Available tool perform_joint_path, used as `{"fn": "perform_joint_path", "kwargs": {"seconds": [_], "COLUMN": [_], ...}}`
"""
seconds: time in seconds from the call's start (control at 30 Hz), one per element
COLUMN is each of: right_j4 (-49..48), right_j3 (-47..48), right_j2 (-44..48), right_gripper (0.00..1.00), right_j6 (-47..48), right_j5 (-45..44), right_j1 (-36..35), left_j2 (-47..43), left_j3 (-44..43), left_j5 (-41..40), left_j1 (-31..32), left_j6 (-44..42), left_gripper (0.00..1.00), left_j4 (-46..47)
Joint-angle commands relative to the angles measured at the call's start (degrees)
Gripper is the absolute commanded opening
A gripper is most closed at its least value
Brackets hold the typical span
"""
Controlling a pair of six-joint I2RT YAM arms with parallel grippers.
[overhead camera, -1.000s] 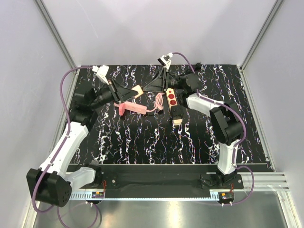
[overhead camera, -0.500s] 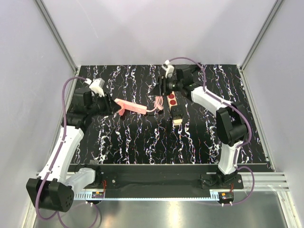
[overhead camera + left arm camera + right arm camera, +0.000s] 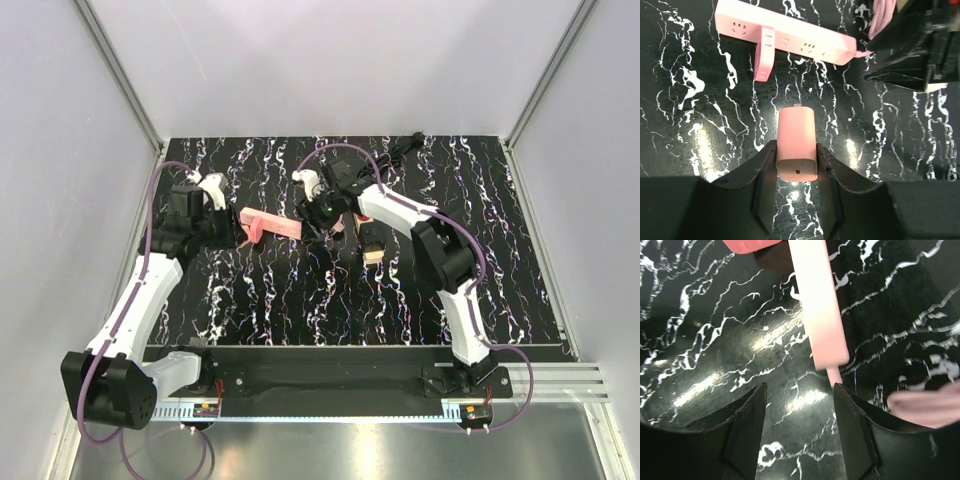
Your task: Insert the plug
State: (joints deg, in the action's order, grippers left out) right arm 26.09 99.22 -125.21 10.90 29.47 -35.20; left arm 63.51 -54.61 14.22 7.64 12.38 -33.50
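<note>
The pink plug point(image 3: 796, 130) is a small rounded block, pinched at its rear end between the fingers of my left gripper point(image 3: 796, 150), which is shut on it. It points at the pink power strip point(image 3: 785, 37), which lies flat a short way ahead with its sockets facing sideways and another pink plug sticking out of it. From above, my left gripper point(image 3: 230, 232) sits just left of the strip point(image 3: 275, 224). My right gripper point(image 3: 318, 212) hovers open over the strip's cable end point(image 3: 820, 305). Its jaws point(image 3: 800, 415) hold nothing, and the pink cable point(image 3: 836, 376) runs beside the right finger.
A tan power strip with red sockets point(image 3: 365, 212) and a black block on it lies just right of my right gripper. Loose pink cable point(image 3: 925, 405) is bunched there too. Grey walls and metal posts close in the marbled black table point(image 3: 300, 300).
My right gripper has swung down and forward from the back of the table to the pink strip's cable end, and its jaws have widened. My left gripper pulled back left, still holding the plug.
</note>
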Motion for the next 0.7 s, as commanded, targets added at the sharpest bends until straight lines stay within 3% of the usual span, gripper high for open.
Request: {"fn": "perform_joint_path", "kwargs": {"seconds": [0.0,0.17,0.27,0.3,0.53,0.67], "right_j4": [1.3,1.3,1.2,1.2,-0.2,-2.0], "right_j3": [5.6,9.1,11.7,12.4,17.7,19.0], "right_j2": [-3.5,-7.3,-9.9,-11.0,-15.9,-18.0], "right_gripper": [0.62,0.60,0.48,0.39,0.03,0.00], "right_j6": [3.3,1.9,-0.5,-1.5,-16.2,-26.4], "right_j5": [-1.4,-0.7,1.7,2.5,6.3,9.4], "right_j1": [-0.4,-0.6,-0.6,-0.6,-0.5,0.2], "left_j2": [0.4,1.1,2.1,2.8,2.9,4.5], "left_j3": [-3.0,-3.9,-5.1,-5.9,-10.8,-13.8], "left_j5": [-2.8,-3.3,-3.6,-4.2,-11.8,-12.4], "left_j1": [1.1,1.2,1.2,1.2,1.1,0.6], "left_j6": [-2.2,-1.1,1.5,2.5,21.1,29.0], "left_gripper": [0.00,0.00,0.00,0.00,0.00,0.00], "left_j4": [0.9,0.6,0.8,0.8,1.6,0.6]}}
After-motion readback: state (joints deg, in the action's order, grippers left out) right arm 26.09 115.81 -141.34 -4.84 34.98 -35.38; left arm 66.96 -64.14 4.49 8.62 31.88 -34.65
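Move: The pink strip's cord end, low under the right hand, lies about 2 cm ahead, 3 cm to its left and 4 cm below. The plug standing in the strip is some 13 cm left and 3 cm ahead of that hand, and the coiled pink cable some 6 cm to its right and 3 cm ahead. From the left hand, which holds the second plug up high, the cord end is roughly 12 cm ahead, 12 cm right and 15 cm below. Down, forward and leftward goes the right hand onto the strip's cord end, sinking nearly 4 cm; its fingers close and pinch the strip just ahead of the cord, then carry on left about 3 cm with it, the wrist tipping some 15 degrees. The left hand, still gripping its plug, first waits, then rises about 5 cm and moves forward 3.5 cm while turning counter-clockwise. ##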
